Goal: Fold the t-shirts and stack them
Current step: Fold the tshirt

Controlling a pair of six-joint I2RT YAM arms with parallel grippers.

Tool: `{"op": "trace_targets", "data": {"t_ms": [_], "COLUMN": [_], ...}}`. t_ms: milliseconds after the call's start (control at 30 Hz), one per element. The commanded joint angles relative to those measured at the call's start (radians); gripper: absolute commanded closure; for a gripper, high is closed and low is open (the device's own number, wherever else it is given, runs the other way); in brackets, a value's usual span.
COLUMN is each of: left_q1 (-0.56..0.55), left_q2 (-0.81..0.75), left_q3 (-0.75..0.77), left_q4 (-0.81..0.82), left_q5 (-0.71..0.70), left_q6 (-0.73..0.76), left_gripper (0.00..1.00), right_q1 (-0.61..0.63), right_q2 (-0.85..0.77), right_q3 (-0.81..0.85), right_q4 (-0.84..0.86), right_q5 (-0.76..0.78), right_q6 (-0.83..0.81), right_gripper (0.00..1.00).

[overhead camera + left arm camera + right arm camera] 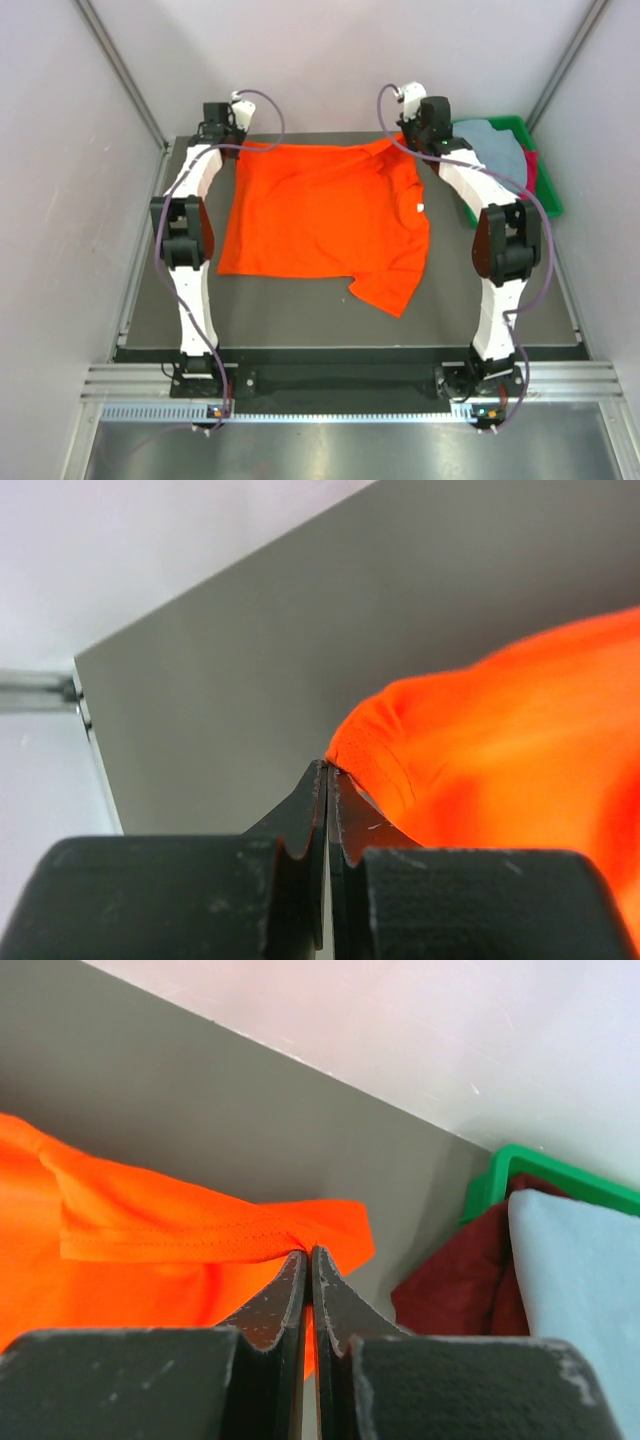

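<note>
A bright orange t-shirt point(325, 215) lies spread on the dark table, one sleeve trailing toward the near edge. My left gripper point(240, 143) is shut on its far left corner point(375, 745). At the far right corner of the orange t-shirt point(190, 1240), my right gripper point(408, 140) pinches the hem, jaws pressed together. A pale grey-blue t-shirt point(497, 150) and a dark red t-shirt point(460, 1285) lie in the green tray point(545, 195) at the back right.
The green tray point(500, 1175) sits close to the right of my right gripper. White walls enclose the table on the left, right and back. The table's far edge runs just behind both grippers.
</note>
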Motion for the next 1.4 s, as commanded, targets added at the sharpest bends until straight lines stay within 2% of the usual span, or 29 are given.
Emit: {"op": "trace_targets", "data": {"t_ms": [0, 133, 300, 567, 600, 667, 733, 800, 900, 967, 1233, 1367], "left_q1": [0.056, 0.078, 0.078, 0.079, 0.079, 0.078, 0.076, 0.078, 0.078, 0.079, 0.121, 0.132], "left_q2": [-0.112, -0.164, -0.175, -0.232, -0.226, -0.195, -0.143, -0.099, -0.014, -0.003, 0.024, 0.026], "left_q3": [-0.051, -0.120, -0.132, -0.236, -0.229, -0.203, -0.120, 0.019, 0.112, 0.106, 0.055, 0.030], "left_q4": [0.022, 0.051, -0.014, -0.002, 0.002, -0.019, -0.066, -0.219, -0.381, -0.409, -0.458, -0.443], "left_q5": [0.044, 0.065, 0.117, 0.165, 0.156, 0.162, 0.166, 0.210, 0.270, 0.289, 0.393, 0.406], "left_q6": [-0.026, -0.045, -0.032, -0.060, -0.071, -0.077, -0.095, -0.146, -0.204, -0.235, -0.377, -0.403], "left_gripper": [1.00, 1.00, 1.00, 1.00, 1.00, 0.88, 0.84, 0.83, 0.77, 0.74, 0.74, 0.72], "right_q1": [-0.004, 0.001, 0.010, 0.016, 0.016, 0.019, 0.021, 0.022, 0.022, 0.022, 0.022, 0.022], "right_q2": [-0.095, -0.115, -0.121, -0.155, -0.155, -0.146, -0.133, -0.126, -0.115, -0.112, -0.094, -0.087], "right_q3": [-0.048, -0.102, -0.133, -0.187, -0.187, -0.182, -0.164, -0.148, -0.133, -0.133, -0.113, -0.110], "right_q4": [-0.008, -0.021, -0.032, -0.029, -0.028, -0.028, -0.031, -0.035, -0.034, -0.031, -0.034, -0.031], "right_q5": [-0.022, -0.052, -0.060, -0.066, -0.068, -0.068, -0.066, -0.068, -0.064, -0.063, -0.063, -0.063], "right_q6": [0.017, 0.021, 0.017, 0.019, 0.019, 0.021, 0.016, 0.014, 0.014, 0.013, 0.011, 0.013], "right_gripper": [1.00, 1.00, 1.00, 1.00, 1.00, 1.00, 1.00, 1.00, 1.00, 1.00, 1.00, 1.00]}}
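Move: The left gripper holds the t-shirt's far left corner; its laying spot on the shirt is about 6 cm back, straight below by 13 cm. The near left hem corner lies some 30 cm back. The right gripper holds the far edge's other end, with the shirt's right shoulder about 2 cm back, 2 cm right and 19 cm below; from this hand, the white tag is 7 cm back, 6 right; the dark red cloth 9 ahead, 16 right; the green bin 35 right, 2 ahead. Draw both grippers back about 5 cm with the far edge of the t-shirt between them, sinking the right one about 5 cm as well, then hold it there, still pinching. Open the left partway to let its corner go; after a slight rise, carry it farther back and down over the shirt, tipping it downward and rolling its left side down, some 40 degrees in all. ##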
